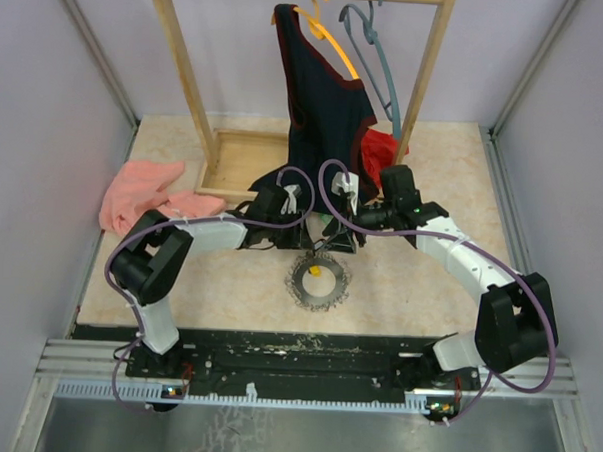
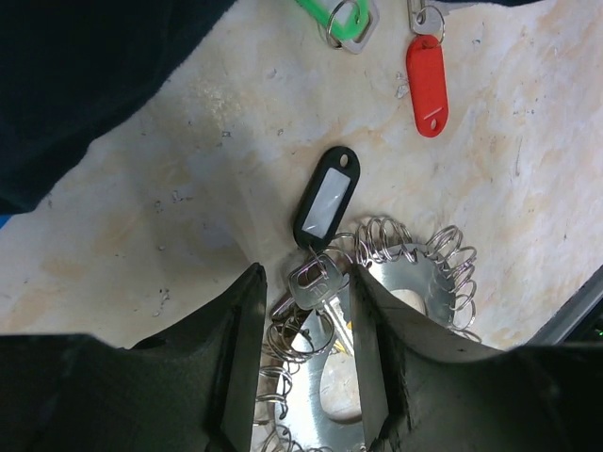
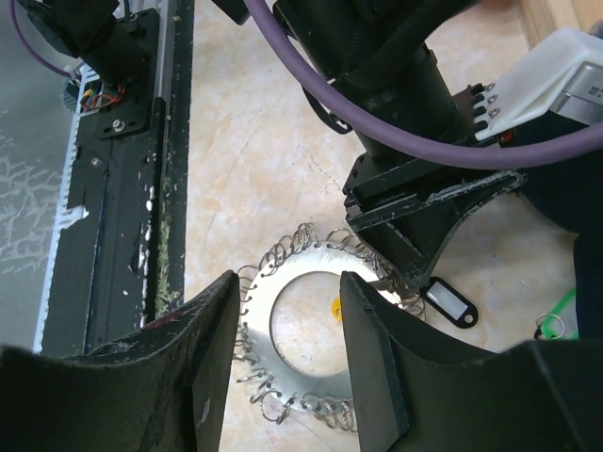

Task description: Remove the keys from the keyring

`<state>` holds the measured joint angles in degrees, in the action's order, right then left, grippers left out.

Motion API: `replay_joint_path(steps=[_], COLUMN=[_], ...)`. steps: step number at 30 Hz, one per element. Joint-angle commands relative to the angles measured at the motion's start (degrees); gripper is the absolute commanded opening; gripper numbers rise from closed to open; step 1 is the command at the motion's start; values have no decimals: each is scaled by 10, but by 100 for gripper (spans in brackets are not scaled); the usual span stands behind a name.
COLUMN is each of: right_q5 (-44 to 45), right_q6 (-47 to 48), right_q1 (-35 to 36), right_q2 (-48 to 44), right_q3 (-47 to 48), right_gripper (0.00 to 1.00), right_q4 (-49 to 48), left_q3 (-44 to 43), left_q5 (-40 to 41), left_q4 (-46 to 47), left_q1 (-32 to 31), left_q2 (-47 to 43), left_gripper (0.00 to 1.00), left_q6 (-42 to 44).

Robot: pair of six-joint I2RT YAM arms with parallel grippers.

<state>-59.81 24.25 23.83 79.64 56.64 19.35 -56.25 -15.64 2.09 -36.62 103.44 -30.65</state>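
Observation:
The keyring [image 3: 306, 363] is a flat silvery disc with a wide hole and small wire loops round its rim; it lies on the table [image 1: 429, 292] between the arms [image 1: 317, 280]. My left gripper [image 2: 303, 282] is open at the ring's far edge [image 2: 415, 292]. A silver key [image 2: 316, 282] with a black tag [image 2: 327, 198] lies between its fingers, with a gap on each side. A green-tagged key [image 2: 344, 19] and a red-tagged key [image 2: 427, 83] lie loose beyond. My right gripper [image 3: 288, 282] hangs open above the ring, holding nothing. A yellow tag [image 3: 336, 307] shows in the hole.
A wooden clothes rack [image 1: 183, 71] stands at the back with a dark garment [image 1: 322, 97], an orange hanger [image 1: 330, 37] and a grey hanger [image 1: 379, 59]. Pink cloth [image 1: 143, 189] lies far left, red cloth [image 1: 383, 147] behind the right arm. A black rail [image 3: 122, 188] marks the table's near edge.

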Motion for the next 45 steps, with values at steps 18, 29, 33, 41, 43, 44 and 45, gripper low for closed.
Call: replay_joint_path(steps=[18, 29, 33, 41, 43, 44, 45], right_q5=[-28, -32, -33, -35, -35, -37, -39], right_q6=[-1, -2, -3, -2, -1, -1, 0], right_q1=[-4, -4, -4, -4, -4, -4, -4], right_q2=[-13, -16, -17, -21, -22, -23, -23], right_q3=[10, 10, 11, 11, 11, 11, 11], right_gripper=[47, 47, 47, 47, 47, 47, 47], right_q4=[-23, -23, -22, -22, -22, -21, -21], left_q3=[-60, -66, -71, -73, -64, -54, -41], left_q5=[-6, 5, 3, -2, -8, -15, -24], left_q4=[-25, -59, -66, -55, -39, -22, 0], left_q1=[-11, -16, -17, -17, -16, -15, -13], left_q2=[59, 63, 67, 46, 25, 11, -5], left_gripper=[31, 28, 19, 0, 0, 0, 0], left_q6=[-22, -19, -18, -22, -30, -34, -41])
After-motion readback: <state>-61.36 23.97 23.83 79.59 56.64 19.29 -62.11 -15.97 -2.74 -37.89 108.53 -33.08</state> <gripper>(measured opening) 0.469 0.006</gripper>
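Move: The silver key joined to the black tag lies just past the left fingertips, about 1 cm forward, 2 cm to their right and 2 cm below. The black tag is roughly 4 cm ahead and 4 cm right, the red tag some 5 cm ahead and 9 cm right; the big coiled ring's middle is around 7 cm back and 3 cm right, all about 2 cm below. From the right hand, the key lies roughly 6 cm ahead, 4 cm left and 16 cm below. The key's head by the black tag is what the left hand settles onto: it eases right and down, about 1.5 cm each way, edging slightly forward and back again, with a tilt of some 5 degrees. The half-open fingers narrow slowly, then snap fully shut at the tag's near end, seeming to pinch the key's head. The right hand stays above, open and holding nothing. ##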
